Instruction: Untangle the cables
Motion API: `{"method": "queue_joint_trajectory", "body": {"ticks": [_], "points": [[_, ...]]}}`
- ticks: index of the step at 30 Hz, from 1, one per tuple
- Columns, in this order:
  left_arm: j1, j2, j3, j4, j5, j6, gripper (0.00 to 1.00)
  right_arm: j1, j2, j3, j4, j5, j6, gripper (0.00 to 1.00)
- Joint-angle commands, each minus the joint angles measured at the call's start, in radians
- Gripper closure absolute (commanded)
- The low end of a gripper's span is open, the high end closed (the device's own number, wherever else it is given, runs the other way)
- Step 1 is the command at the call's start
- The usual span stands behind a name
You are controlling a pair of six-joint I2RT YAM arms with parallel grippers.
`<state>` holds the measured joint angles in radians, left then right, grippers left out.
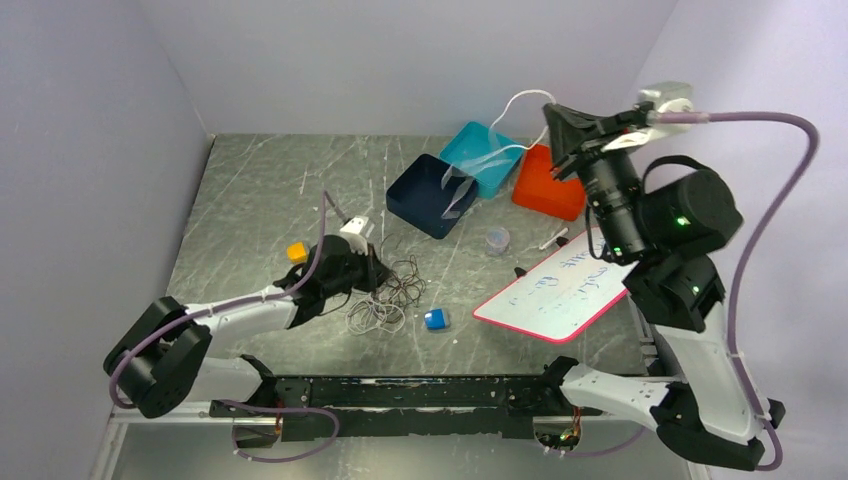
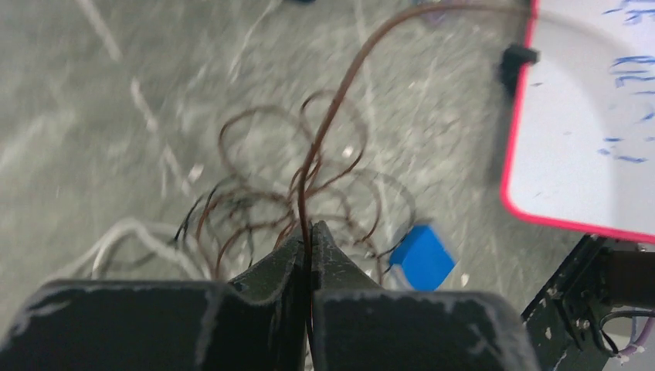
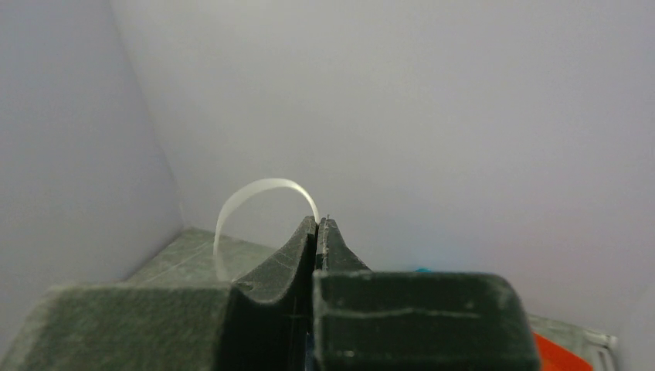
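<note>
A tangle of thin dark cables (image 1: 404,281) and whitish-grey cables (image 1: 372,316) lies on the table in front of the left arm. My left gripper (image 1: 380,272) is low at the tangle's left edge. In the left wrist view it (image 2: 310,230) is shut on a dark brown cable (image 2: 337,108) that rises away from the loops; a whitish cable (image 2: 123,236) lies to the left. My right gripper (image 1: 550,110) is raised high at the back right. It (image 3: 317,222) is shut on a white cable (image 3: 255,187), which arcs up (image 1: 520,98) and drops toward the bins.
Navy bin (image 1: 432,195), teal bin (image 1: 478,148) and orange bin (image 1: 548,183) stand at the back. A red-edged whiteboard (image 1: 560,285) lies at the right, also in the left wrist view (image 2: 587,116). A blue block (image 1: 435,319) sits by the tangle, a yellow block (image 1: 297,252) to the left, a small cup (image 1: 497,240) mid-table.
</note>
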<state>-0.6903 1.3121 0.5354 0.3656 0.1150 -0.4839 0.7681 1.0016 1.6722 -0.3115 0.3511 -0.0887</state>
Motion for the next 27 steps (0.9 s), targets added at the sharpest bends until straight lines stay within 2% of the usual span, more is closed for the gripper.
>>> {"method": "queue_joint_trajectory", "body": {"ticks": [1,7,16,23,27], "points": [[0.01,-0.07,-0.107,-0.038,-0.099,-0.123,0.93,0.004,-0.055,-0.009,0.047,0.131,-0.084,1.0],[0.01,-0.114,-0.159,-0.086,-0.141,-0.146,0.93,0.003,-0.065,-0.015,0.053,0.164,-0.106,1.0],[0.009,-0.119,-0.095,-0.161,-0.141,-0.08,0.93,0.003,0.001,-0.043,0.007,0.168,-0.077,1.0],[0.009,-0.164,-0.08,-0.191,-0.136,-0.055,0.93,0.002,0.123,-0.063,-0.017,0.159,-0.019,1.0],[0.009,-0.176,-0.068,-0.212,-0.114,-0.033,0.93,0.001,0.252,-0.033,-0.049,0.159,0.022,1.0]]}}
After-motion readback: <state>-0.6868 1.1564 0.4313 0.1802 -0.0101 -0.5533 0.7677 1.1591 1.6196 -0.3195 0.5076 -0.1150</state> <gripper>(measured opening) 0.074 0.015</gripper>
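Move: The left hand, shut on a brown strand, has the rest of the cable tangle about 4 cm to its right, 1 cm ahead and 9 cm below; the blue block lies some 10 cm right, 8 cm back. The right hand holds the white cable high, with the turquoise bin some 31 cm ahead, 4 cm left and 55 cm below. At similar depth, the navy bin is 23 cm ahead, 14 cm left; the orange bin 26 cm ahead, 11 cm right. Both grippers stay shut on their cables. The right hand swings the hanging white cable about 5 cm to the right with a slight rise, then reverses forward, left and down, ever faster, towards the turquoise bin, its fingers tipping down. The left draws its brown strand down, left and back beside the tangle, about 5 cm lower, pauses, then lifts slightly. ##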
